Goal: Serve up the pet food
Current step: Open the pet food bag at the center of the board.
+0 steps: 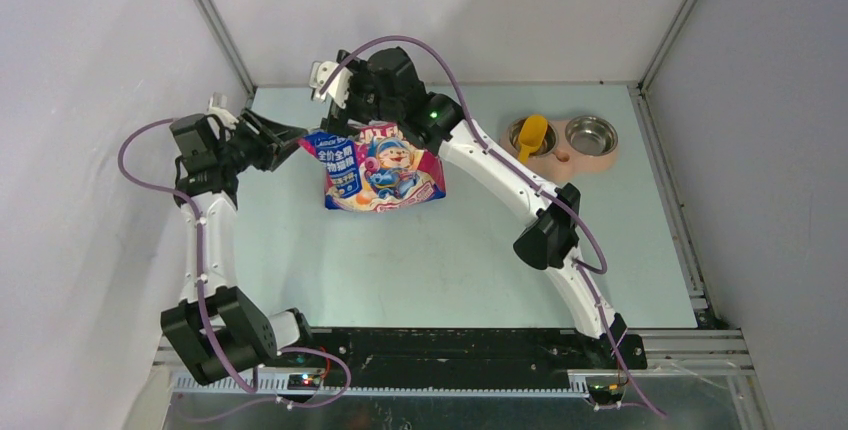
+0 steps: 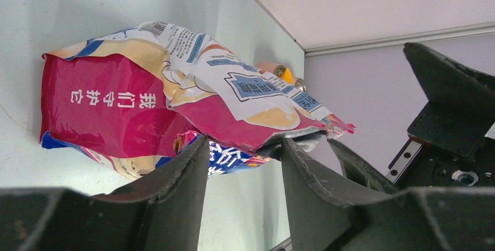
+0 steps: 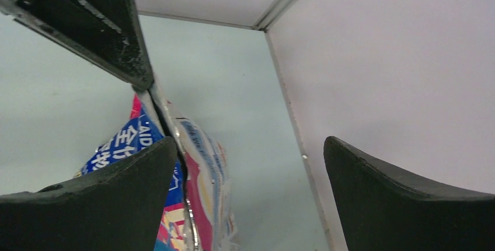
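The glossy pink-and-blue printed bag (image 1: 380,168) stands on the table at the back middle. No pet food shows; whatever the bag holds is hidden. My left gripper (image 1: 292,143) is at the bag's top-left corner. In the left wrist view the bag (image 2: 146,96) has its torn top edge right at the tips of the left gripper (image 2: 245,141), whose jaws still stand apart. My right gripper (image 1: 343,116) hovers over the bag's top edge. It is wide open (image 3: 250,140), with the bag (image 3: 204,181) just inside its left finger (image 3: 117,192).
A pink stand (image 1: 563,160) with two steel bowls sits at the back right. A yellow scoop (image 1: 531,136) rests in its left bowl and also peeks out behind the bag (image 2: 285,74). The enclosure walls are close behind both grippers.
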Available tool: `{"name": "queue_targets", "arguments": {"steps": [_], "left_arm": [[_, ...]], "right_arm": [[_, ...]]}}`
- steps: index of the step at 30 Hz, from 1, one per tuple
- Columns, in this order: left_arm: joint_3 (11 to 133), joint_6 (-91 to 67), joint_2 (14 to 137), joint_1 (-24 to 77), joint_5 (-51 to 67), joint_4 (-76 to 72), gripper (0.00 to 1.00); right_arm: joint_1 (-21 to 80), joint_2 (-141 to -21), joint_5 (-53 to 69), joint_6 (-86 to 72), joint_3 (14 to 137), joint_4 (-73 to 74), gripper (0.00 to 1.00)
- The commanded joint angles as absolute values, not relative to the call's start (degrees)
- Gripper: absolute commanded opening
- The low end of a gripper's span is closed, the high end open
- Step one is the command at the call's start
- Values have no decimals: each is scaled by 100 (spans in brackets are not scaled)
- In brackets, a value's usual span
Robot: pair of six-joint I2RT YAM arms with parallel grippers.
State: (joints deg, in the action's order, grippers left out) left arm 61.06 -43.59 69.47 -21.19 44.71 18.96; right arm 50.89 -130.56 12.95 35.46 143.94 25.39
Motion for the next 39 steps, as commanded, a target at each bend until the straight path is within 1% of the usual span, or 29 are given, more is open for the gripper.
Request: {"name": "queue_targets", "arguments": {"steps": [1,8,14,16,22,25,29,34,39], "left_arm": [[6065,-4319,6751,-2138,4400,1922,49],[6052,-4252,6797,-2022,4302,1939,35],[6105,-4179,6873,-1937,4222,1983,33],[6123,-4179,6916,-1927,4211,1988,30],[6234,-4158,7080,-1895,4236,2026,13],[6260,-4150,7109,-1858,4232,2031,2],[6286,-4081,7093,-1762,4197,2057,0],[6458,-3726,7042,-1455,4042,2187,0],[6743,-3202,7054,-993,3770,2301,0]], "right_arm": [[5122,-12902,1767,3166,14718,2714,100],[5088,-12998,1723,3102,14719,2640,100],[5080,-13057,1692,3179,14710,2607,99],[5081,-13074,1654,3181,14705,2579,100],[5081,-13112,1550,3185,14722,2482,100],[5059,-13126,1522,3119,14719,2424,100],[4960,-13167,1598,2753,14821,2386,100],[4743,-13065,2303,1681,15017,2699,100],[4560,-12919,2703,1079,14932,2929,100]]}}
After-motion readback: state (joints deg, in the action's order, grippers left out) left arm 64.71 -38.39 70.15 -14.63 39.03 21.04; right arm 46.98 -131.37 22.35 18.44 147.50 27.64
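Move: Just beyond the half-open left fingers lies the near lip of the pet food bag's cut mouth, about 1 cm ahead, 2 cm right and 1 cm below; the bag's body stands some 16 cm right, 3 cm back and 15 cm below. The right gripper hangs roughly 7 cm right, 5 cm ahead and 6 cm above. From the right hand that lip lies around 4 cm back, 5 cm left and 8 cm below. Pinching shut on the near lip at the mouth's left end, the left gripper goes from half open to fully closed, then draws right, about 2.5 cm in all, rising slightly at the end. The right hand, still wide open, shifts back 1.5 cm towards the mouth, waits, then eases forward again and about 1 cm right and up, rolling some 15 degrees so its far finger dips. ##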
